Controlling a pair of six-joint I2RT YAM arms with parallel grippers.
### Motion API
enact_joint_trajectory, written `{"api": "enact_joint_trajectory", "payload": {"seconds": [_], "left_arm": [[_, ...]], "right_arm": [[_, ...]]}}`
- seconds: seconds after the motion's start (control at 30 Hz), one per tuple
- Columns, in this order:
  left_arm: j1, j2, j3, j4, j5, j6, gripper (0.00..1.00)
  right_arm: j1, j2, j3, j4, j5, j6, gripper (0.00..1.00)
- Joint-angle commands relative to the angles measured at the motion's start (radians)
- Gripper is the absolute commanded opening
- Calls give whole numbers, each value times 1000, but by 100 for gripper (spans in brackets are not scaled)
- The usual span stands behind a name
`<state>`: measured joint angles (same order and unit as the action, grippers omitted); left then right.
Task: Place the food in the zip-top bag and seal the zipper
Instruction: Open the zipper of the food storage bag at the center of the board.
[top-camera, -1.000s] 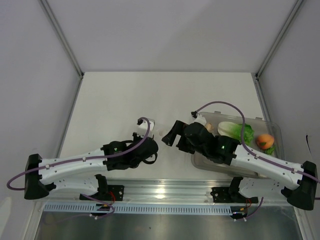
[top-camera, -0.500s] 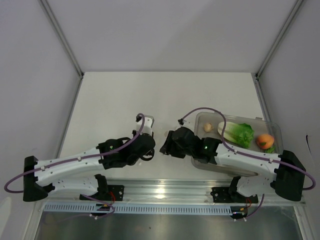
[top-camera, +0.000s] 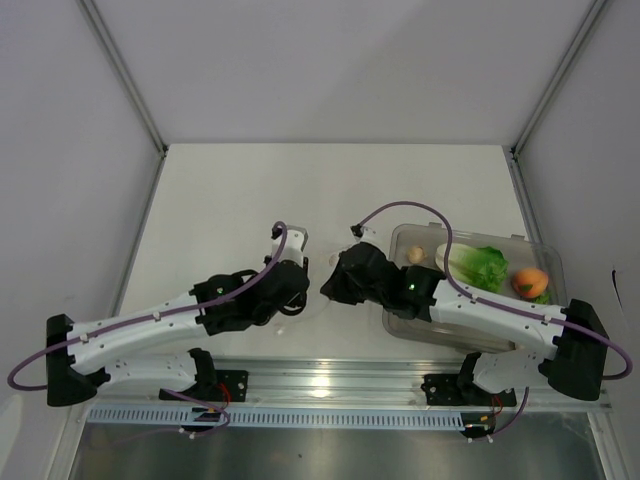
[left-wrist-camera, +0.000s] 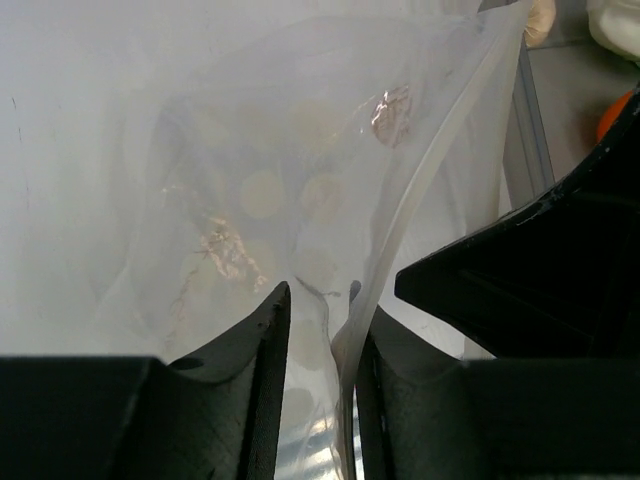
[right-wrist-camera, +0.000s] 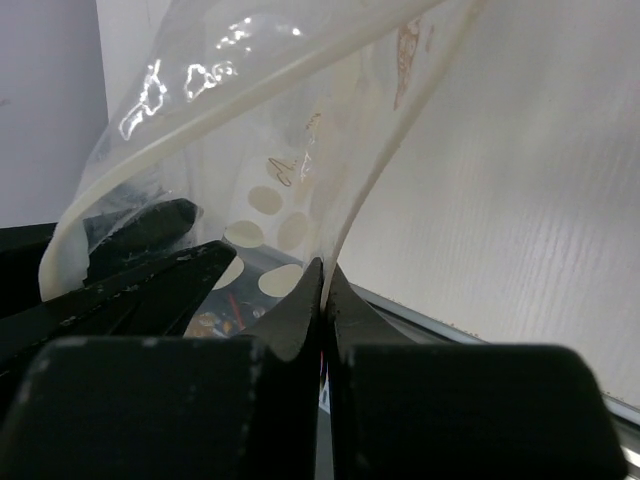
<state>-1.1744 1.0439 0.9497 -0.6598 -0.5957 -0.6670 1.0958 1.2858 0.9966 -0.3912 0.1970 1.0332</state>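
Observation:
The zip-top bag (left-wrist-camera: 300, 150) is a clear pouch with pale dots, held up between both grippers. My left gripper (left-wrist-camera: 315, 295) is shut on its film near the mouth edge. My right gripper (right-wrist-camera: 322, 270) is shut tight on the zipper (right-wrist-camera: 360, 170), the pale strip along the mouth. In the top view the left gripper (top-camera: 300, 292) and the right gripper (top-camera: 330, 283) almost meet, and the bag hardly shows. The lettuce (top-camera: 478, 265), the orange (top-camera: 530, 281) and the pale egg-like piece (top-camera: 415, 255) lie in a clear tray. The small reddish fruit is not visible.
The rigid clear tray (top-camera: 545, 250) stands on the table to the right, under my right arm. White walls with metal posts close in the back and sides. A metal rail runs along the near edge.
My right gripper has moved left from the tray's near corner to the left gripper and now pinches the bag's mouth strip. My left gripper has shifted slightly up and right with the bag.

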Motion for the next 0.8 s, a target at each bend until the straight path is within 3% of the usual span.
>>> {"api": "enact_joint_trajectory", "payload": {"seconds": [0.0, 0.2, 0.53, 0.63, 0.77], "left_arm": [[12, -31, 55, 23, 13, 38, 33], [16, -54, 64, 3, 30, 47, 31], [16, -48, 70, -15, 51, 49, 16], [18, -41, 75, -18, 62, 55, 1], [27, -3, 116, -46, 68, 67, 1]], "right_arm": [[4, 0, 42, -40, 28, -22, 0], [-2, 14, 33, -58, 24, -27, 0], [-2, 12, 30, -61, 32, -24, 0], [-2, 9, 30, -64, 36, -32, 0], [-8, 1, 33, -89, 42, -71, 5]]}}
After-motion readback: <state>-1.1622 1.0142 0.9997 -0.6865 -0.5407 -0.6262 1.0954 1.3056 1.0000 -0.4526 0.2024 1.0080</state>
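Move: The bag's left lip already runs between the left hand's loose, part-open fingers; the stretch to grip is straight ahead 0, sideways 0, some 2 cm above. The right fingertips stand about 5 cm to the left hand's right, 2 cm nearer the base and 2 cm lower, already shut on the bag's right lip. The potato in the tray lies roughly 21 cm right of the right hand, 11 cm farther out and 12 cm below. The left hand first slides about 2 cm straight up along the bag's left lip with its fingers loose, then stays at that height and shuts them, pinching the lip anew higher up. Meanwhile the right hand keeps its pinch on the right lip and draws it down about 1.5 cm and some 1 cm to the right, away from the left hand, rolling about 5 degrees, and slows almost to a stop halfway through. ##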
